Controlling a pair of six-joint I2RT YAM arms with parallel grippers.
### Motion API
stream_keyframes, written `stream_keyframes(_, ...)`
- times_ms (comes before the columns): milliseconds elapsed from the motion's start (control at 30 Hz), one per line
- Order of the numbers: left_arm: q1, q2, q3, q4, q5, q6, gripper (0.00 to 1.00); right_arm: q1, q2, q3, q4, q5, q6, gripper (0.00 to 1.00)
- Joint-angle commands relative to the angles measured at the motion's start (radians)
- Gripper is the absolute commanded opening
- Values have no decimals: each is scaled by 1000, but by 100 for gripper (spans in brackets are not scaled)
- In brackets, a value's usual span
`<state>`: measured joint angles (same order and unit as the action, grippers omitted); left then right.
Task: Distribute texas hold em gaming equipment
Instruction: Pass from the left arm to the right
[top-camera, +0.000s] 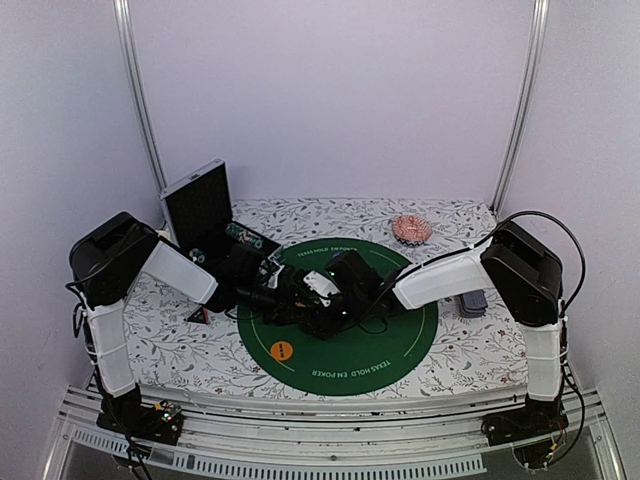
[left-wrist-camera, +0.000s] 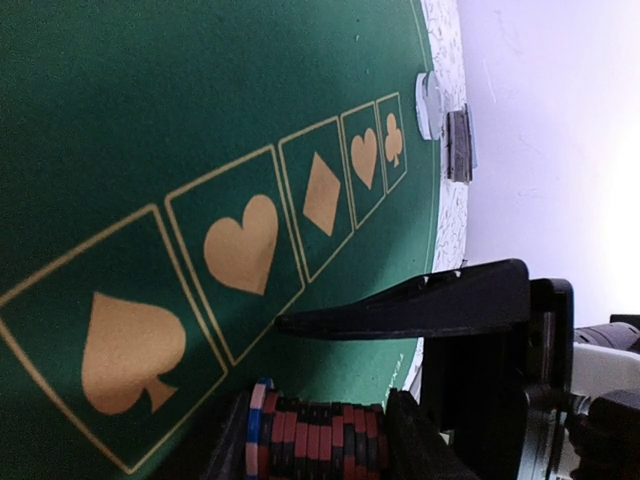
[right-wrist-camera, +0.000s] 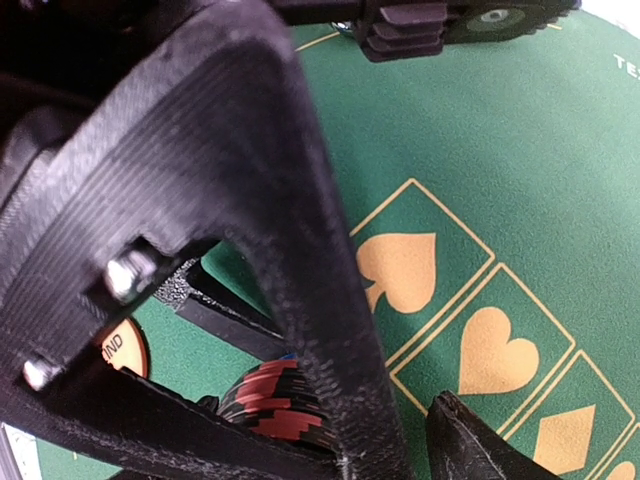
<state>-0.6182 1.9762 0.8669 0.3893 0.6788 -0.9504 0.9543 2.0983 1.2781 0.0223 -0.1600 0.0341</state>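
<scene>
A stack of red-and-black striped poker chips (left-wrist-camera: 315, 440), with one blue-and-pink chip at its end, lies on its side between my left gripper's (left-wrist-camera: 300, 435) jaws, which are shut on it just above the green mat (top-camera: 400, 330). Both grippers meet over the mat's left part, the left gripper (top-camera: 272, 296) close against the right gripper (top-camera: 322, 300). My right gripper (right-wrist-camera: 410, 420) is open; one finger (left-wrist-camera: 400, 300) runs alongside the stack, and only mat shows between its jaws. The chips (right-wrist-camera: 265, 400) show behind that finger. An orange disc (top-camera: 282, 350) lies on the mat's near left.
An open black case (top-camera: 200, 210) stands at the back left. A pink patterned dish (top-camera: 411, 229) sits at the back right. A grey deck of cards (top-camera: 473, 303) lies off the mat's right edge, and the deck (left-wrist-camera: 458, 145) has a pale disc (left-wrist-camera: 425, 105) beside it.
</scene>
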Motion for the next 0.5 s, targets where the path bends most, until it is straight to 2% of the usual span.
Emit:
stream_keyframes(0,32,64,-52,-164,-92,35,12,-6,23,17,2,10,6,70)
stream_keyframes(133,31,64,-54,-164,-93,35,12,-6,23,17,1,11,6,55)
stream_keyframes(400,32,72,-55,-161,-91,29,12,-5,38,47,-32,21,-3,41)
stream_keyframes(467,33,70,-55,-162,-92,29,15,-4,45,56,-43,18,-6,37)
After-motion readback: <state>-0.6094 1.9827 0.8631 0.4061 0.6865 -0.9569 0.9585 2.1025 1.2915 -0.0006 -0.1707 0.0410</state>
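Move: The chip stack is already pinched in the left hand, at its hand point, and sits between the right hand's open fingers, within about 1 cm of that hand point. From the right hand, the orange button lies some 7 cm back and 6 cm left, and the printed spade card about 4 cm ahead and 2 cm left, both roughly 6 cm below. The open chip case is about 15 cm ahead and 16 cm left. The right hand's fingers close by about a quarter of their full range around the chip stack, one on its forward side, until they pinch it while the left fingers keep their unchanged grip. Neither arm really travels: the right hand eases back barely half a centimetre as it closes, and the left stays put but for a tiny late shift. ##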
